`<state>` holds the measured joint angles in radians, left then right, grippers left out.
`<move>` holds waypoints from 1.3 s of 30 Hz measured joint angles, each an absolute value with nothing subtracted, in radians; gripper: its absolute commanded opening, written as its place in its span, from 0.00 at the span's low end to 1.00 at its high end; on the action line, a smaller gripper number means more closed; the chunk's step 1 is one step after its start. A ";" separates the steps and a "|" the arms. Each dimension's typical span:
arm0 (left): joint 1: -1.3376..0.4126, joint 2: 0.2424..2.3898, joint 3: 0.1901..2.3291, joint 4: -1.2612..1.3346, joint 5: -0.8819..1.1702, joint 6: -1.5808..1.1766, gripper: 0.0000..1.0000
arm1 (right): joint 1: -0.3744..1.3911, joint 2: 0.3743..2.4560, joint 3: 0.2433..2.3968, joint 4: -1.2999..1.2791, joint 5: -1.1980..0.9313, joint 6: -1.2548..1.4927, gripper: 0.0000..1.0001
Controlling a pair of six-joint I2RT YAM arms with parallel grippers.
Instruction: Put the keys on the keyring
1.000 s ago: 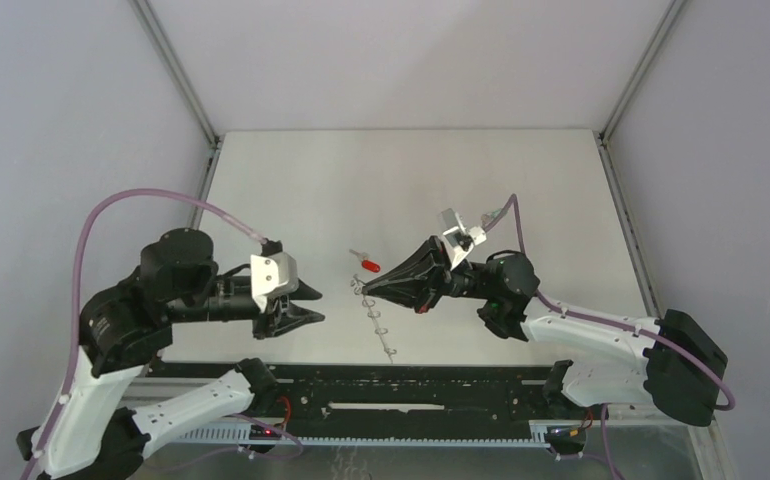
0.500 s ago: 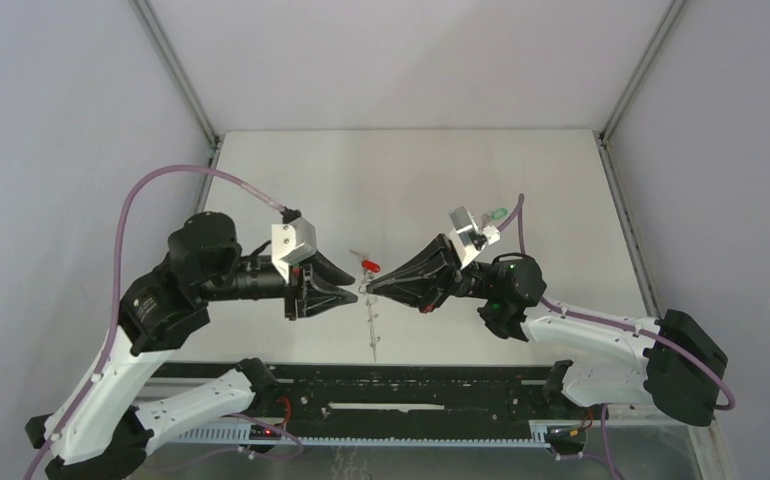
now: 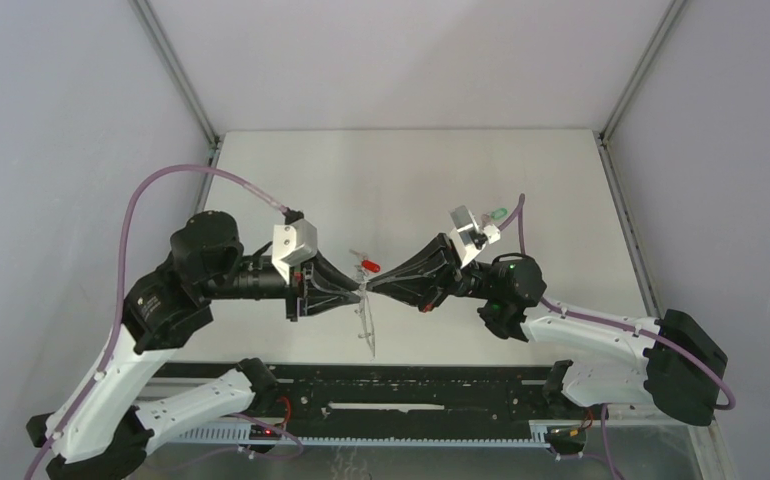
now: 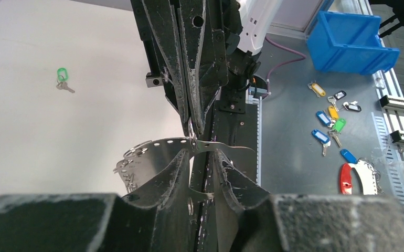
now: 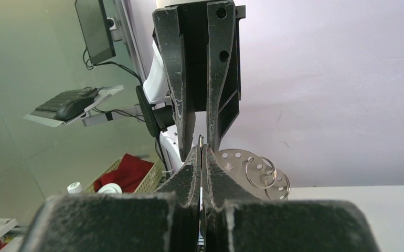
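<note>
The keyring (image 3: 368,335) is a thin perforated metal strip carrying small rings (image 5: 260,172), held above the table. My right gripper (image 3: 368,289) is shut on its top end, where a small ring (image 5: 201,140) sticks out past the fingertips. My left gripper (image 3: 358,291) meets it tip to tip. Its jaws stand narrowly apart astride the strip (image 4: 147,155), and I cannot tell if they touch it. The red-headed key (image 3: 369,265) lies on the table just behind the tips. The green-headed key (image 3: 498,214) (image 4: 61,75) lies behind the right wrist.
A black rail (image 3: 401,400) runs along the table's near edge. Beyond the table, the left wrist view shows a blue bin (image 4: 352,44) and several tagged keys (image 4: 331,123) on a grey bench. A basket with red cloth (image 5: 129,176) stands off the table.
My left arm has swung right until its tips meet the right gripper, and its jaws have narrowed. The keyring's lower end has risen a little.
</note>
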<state>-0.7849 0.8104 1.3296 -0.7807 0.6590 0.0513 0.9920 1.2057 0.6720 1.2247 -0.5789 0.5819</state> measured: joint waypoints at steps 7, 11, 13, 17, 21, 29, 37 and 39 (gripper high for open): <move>-0.785 0.826 1.330 -0.779 0.660 0.050 0.20 | 1.000 1.210 0.672 1.232 -0.573 0.582 0.00; -0.785 0.833 1.330 -0.779 0.664 0.047 0.19 | 1.009 1.218 0.672 1.232 -0.569 0.578 0.00; -0.785 0.836 1.330 -0.777 0.669 0.043 0.17 | 1.012 1.219 0.672 1.232 -0.563 0.573 0.00; -0.785 0.838 1.330 -0.776 0.670 0.041 0.01 | 1.021 1.219 0.672 1.231 -0.551 0.558 0.00; -0.784 0.835 1.327 -0.780 0.669 0.041 0.00 | 1.028 1.218 0.672 1.229 -0.544 0.536 0.00; -0.777 0.839 1.327 -0.836 0.638 0.065 0.00 | 1.004 1.171 0.685 1.069 -0.567 0.517 0.32; -0.776 0.902 1.332 -1.003 0.596 0.242 0.00 | 0.918 1.055 0.893 0.529 -0.658 0.369 0.38; -0.776 0.926 1.344 -1.037 0.588 0.276 0.00 | 0.918 1.058 0.954 0.424 -0.672 0.325 0.38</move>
<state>-0.7757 0.9264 1.3441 -1.0374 0.5884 0.2760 0.9184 1.0580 0.9539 0.4236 -0.6720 0.3252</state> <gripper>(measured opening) 0.011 0.377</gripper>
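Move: The keyring hangs from the right gripper's shut fingertips, its middle about 3 cm back, 1 cm right and 3 cm below the left hand; from the right hand it is roughly 3 cm back, 2 cm left and 3 cm below. The right fingertips stand some 3 cm right of the left hand, level otherwise. On the table about 35 cm below the left hand, the red-tag key lies roughly 15 cm ahead, neither left nor right, and the green-tag key 25 cm ahead, 24 cm right. Hold the left gripper where it is and shut its part-open fingers on the ring at the keyring's edge, while the right keeps its pinch. Only then open the right fingers and draw them off forward, about 2 cm, tips dipping; carry the keyring down about 7 cm with the left, easing slightly forward and tipping its fingers some 15 degrees downward. ##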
